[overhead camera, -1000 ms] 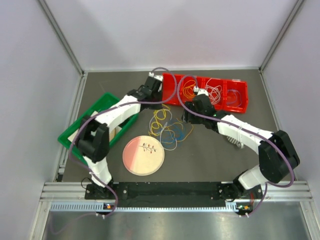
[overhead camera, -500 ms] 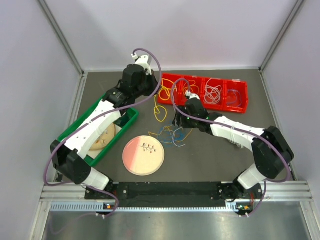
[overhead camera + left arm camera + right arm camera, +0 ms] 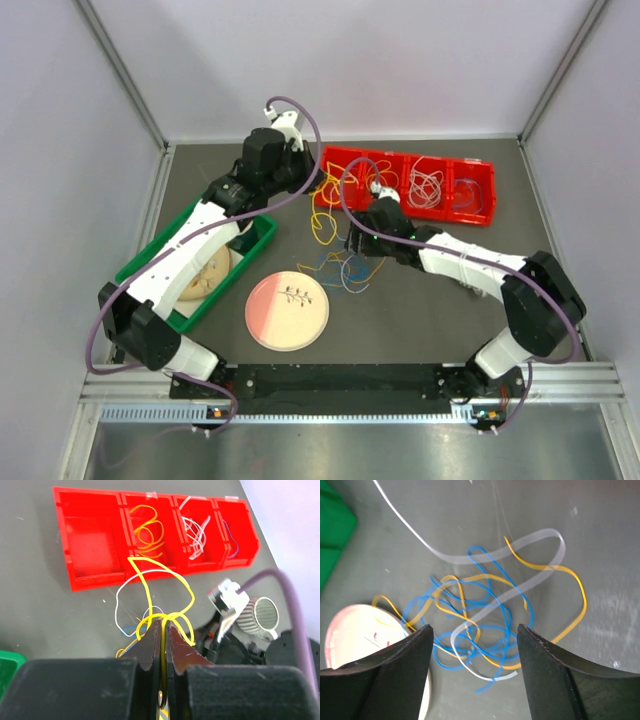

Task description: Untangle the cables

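My left gripper (image 3: pixel 164 626) is shut on a yellow cable (image 3: pixel 150 587) whose loops rise in front of its tips; in the top view the cable (image 3: pixel 320 215) hangs from the left gripper (image 3: pixel 303 183) beside the red bin. A thin white cable (image 3: pixel 119 597) trails beside it. A tangle of blue, orange-yellow and white cables (image 3: pixel 480 615) lies on the dark table. My right gripper (image 3: pixel 475 630) stands open just above that tangle (image 3: pixel 343 270), with nothing between its fingers; from above the right gripper (image 3: pixel 362 245) sits at the tangle's upper right edge.
The red bin (image 3: pixel 345 195) at the back has several compartments, holding yellow (image 3: pixel 147 530), white (image 3: pixel 195 527) and blue-purple (image 3: pixel 231 532) cables. A green bin (image 3: pixel 150 250) stands at the left, and a pink plate (image 3: pixel 286 312) lies in front of the tangle.
The left arm has swung up and back, lifting the yellow cable out of the tangle toward the red bin. The right gripper has shifted left over the remaining tangle and opened wider.
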Controlling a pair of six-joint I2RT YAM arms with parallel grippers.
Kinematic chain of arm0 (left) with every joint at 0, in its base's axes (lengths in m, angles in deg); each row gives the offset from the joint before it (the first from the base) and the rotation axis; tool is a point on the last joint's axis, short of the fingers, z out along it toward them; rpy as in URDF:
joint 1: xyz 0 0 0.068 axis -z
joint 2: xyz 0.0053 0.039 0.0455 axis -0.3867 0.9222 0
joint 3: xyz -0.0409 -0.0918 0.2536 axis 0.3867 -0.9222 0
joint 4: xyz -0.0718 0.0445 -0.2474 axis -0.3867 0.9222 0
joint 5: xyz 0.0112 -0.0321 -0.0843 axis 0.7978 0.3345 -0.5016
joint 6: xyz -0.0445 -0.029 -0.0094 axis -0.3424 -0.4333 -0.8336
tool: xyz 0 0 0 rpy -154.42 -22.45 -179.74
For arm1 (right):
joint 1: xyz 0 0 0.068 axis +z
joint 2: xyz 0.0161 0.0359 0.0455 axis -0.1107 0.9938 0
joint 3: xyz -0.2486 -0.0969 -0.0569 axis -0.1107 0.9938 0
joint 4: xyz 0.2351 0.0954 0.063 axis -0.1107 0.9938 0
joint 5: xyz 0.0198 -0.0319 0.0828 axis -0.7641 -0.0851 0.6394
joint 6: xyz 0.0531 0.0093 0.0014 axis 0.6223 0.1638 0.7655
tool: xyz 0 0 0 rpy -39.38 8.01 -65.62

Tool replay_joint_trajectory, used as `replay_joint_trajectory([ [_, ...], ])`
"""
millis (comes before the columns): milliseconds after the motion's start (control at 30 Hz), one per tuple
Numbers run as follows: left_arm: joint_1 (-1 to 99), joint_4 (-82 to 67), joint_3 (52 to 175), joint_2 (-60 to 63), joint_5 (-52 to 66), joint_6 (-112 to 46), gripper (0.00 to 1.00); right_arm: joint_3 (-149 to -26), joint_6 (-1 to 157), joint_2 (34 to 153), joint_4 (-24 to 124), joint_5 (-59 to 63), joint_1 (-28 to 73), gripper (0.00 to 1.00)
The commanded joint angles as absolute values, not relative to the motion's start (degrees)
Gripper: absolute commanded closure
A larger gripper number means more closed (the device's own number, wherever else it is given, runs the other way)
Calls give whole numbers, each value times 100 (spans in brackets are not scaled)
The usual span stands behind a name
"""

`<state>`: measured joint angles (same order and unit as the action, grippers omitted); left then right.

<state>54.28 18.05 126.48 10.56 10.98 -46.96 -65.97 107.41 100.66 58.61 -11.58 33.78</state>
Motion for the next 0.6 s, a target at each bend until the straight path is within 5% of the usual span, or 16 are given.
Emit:
replay_joint_trajectory([
  [0, 5369, 1656, 12527, 766, 672, -4684, 100, -7292, 10560, 10236, 5737, -1329, 3442, 32],
  [567, 4903, 996, 12288, 503, -1456, -5563, 100, -8188, 10797, 11220, 4015, -1699, 3460, 34],
])
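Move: The loops of yellow cable dangling from the left fingers are what the right hand goes for: their middle is about 6 cm ahead of it, 7 cm to its left and 12 cm above. From the left hand they hang some 10 cm below and about 2 cm to its right, level fore and aft. The blue tangle lies roughly 4 cm back, 3 cm left and 9 cm below the right hand, and the red box's middle about 14 cm ahead, 11 cm right and 8 cm below. The dangling yellow cable is approached by the right gripper, which climbs off the blue tangle forward and up about equally, some 7 cm each, and about 5 cm left, fingers staying open and tipping up some 15 degrees. The left hand keeps its shut grip on the cable and draws it back about 3 cm, turning clockwise and rolling its left side down; whether the right fingers touch the loops can't be seen. ##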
